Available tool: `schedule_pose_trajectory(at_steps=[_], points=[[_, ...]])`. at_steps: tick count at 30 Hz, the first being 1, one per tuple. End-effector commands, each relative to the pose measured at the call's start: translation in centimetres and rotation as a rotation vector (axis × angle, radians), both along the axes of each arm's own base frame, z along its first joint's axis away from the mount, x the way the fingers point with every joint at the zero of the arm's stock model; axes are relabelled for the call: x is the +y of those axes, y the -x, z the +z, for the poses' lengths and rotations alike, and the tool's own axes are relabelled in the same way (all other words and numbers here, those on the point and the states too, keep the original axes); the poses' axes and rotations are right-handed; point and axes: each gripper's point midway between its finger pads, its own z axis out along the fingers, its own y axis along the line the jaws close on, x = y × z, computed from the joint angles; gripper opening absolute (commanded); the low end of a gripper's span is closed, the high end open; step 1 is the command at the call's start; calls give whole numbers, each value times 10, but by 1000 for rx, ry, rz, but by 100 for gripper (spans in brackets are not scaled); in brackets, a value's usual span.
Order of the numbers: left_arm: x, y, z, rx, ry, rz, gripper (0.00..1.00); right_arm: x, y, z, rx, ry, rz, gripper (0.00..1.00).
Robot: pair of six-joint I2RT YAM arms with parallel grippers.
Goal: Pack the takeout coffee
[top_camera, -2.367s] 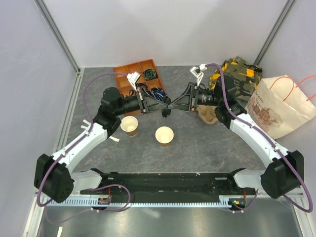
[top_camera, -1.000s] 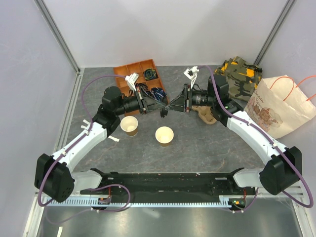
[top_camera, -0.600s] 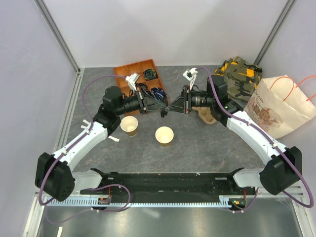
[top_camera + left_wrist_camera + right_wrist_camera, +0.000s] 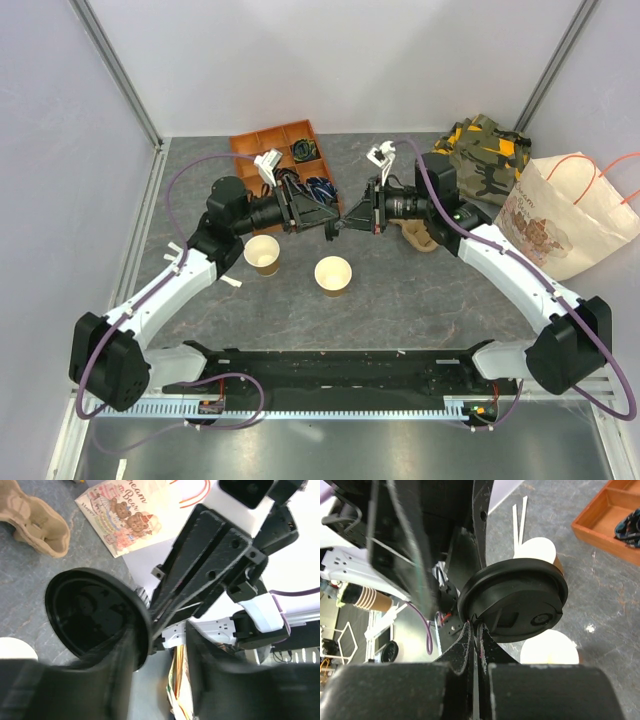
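Note:
No cup with a lid on it shows. A round black lid point(image 4: 520, 597) hangs in the air at mid-table, with my right gripper point(image 4: 476, 627) shut on its rim. From above the lid point(image 4: 335, 228) sits where the two grippers meet. My left gripper point(image 4: 165, 640) is open, and the lid point(image 4: 95, 612) lies beside its left finger, outside the gap. Two lidless tan cups stand below: one with a brown inside point(image 4: 262, 254) and one with a cream inside point(image 4: 333, 275). The pulp cup carrier point(image 4: 418, 232) lies partly under my right arm.
An orange compartment tray point(image 4: 285, 155) with small items stands at the back. A camouflage bag point(image 4: 485, 150) and a printed paper bag point(image 4: 575, 215) with orange handles sit at the right. Grey walls close in the left, back and right.
My right gripper has moved left with the lid, closing in on the left gripper. The left arm has hardly moved, and both cups stand where they were.

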Motion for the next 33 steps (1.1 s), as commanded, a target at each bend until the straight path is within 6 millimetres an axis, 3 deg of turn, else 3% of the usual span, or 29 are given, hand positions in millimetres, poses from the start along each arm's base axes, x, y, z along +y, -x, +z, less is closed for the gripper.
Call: schedule_pose_trajectory(at_steps=[1, 2, 5, 11, 13, 16, 18, 19, 21, 22, 23, 24, 25, 28, 33], points=[[8, 5, 9, -54, 12, 8, 60, -1, 1, 0, -52, 36, 18, 0], [12, 4, 4, -49, 4, 18, 73, -2, 1, -1, -56, 43, 18, 0], [22, 3, -7, -31, -24, 32, 87, -7, 3, -7, -88, 88, 37, 0], [54, 11, -36, -16, -99, 87, 95, -25, 6, -26, -225, 281, 117, 0], [61, 18, -35, -57, -110, 100, 100, -33, 10, -40, -228, 378, 152, 0], [72, 21, -34, -88, -138, 104, 100, -35, 25, -58, -306, 515, 277, 0], [84, 19, -45, -74, -220, 104, 100, -30, 39, -70, -384, 634, 376, 0], [92, 13, -32, -110, -239, 122, 100, -27, 42, -78, -399, 682, 407, 0], [106, 8, -41, -124, -327, 133, 100, -18, 54, -89, -497, 802, 481, 0], [115, 3, -27, -162, -351, 159, 100, -15, 56, -96, -522, 850, 508, 0], [119, -3, -30, -158, -391, 163, 100, -5, 69, -101, -566, 884, 559, 0], [127, -1, -38, -146, -460, 158, 100, -9, 62, -104, -606, 973, 534, 0], [136, -11, -26, -178, -491, 204, 100, -7, 62, -111, -611, 1016, 549, 0], [150, -17, -17, -213, -529, 243, 100, 0, 64, -114, -660, 1104, 558, 0], [150, -19, -16, -209, -520, 242, 100, 8, 63, -109, -755, 1195, 554, 0]])
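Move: The right gripper already pinches the black lid. The front cup stands about 5 cm back from this hand, neither left nor right, and some 21 cm below. The other cup is level ahead-wise and about 17 cm left; the pulp cup holder is 12 cm ahead and 20 cm right. From the left gripper, half open beside the lid, the front cup also lies about 5 cm back and 22 cm below. Keep the right gripper shut on the black lid and lower it, gently at first, then swing it down and back towards the front cup, about 13 cm down and 9 cm back, rolling the wrist so the left-pointing fingers end up pointing steeply down. Meanwhile open the left gripper fully and withdraw it some 15 cm left, dipping on the way, towards the other cup. ##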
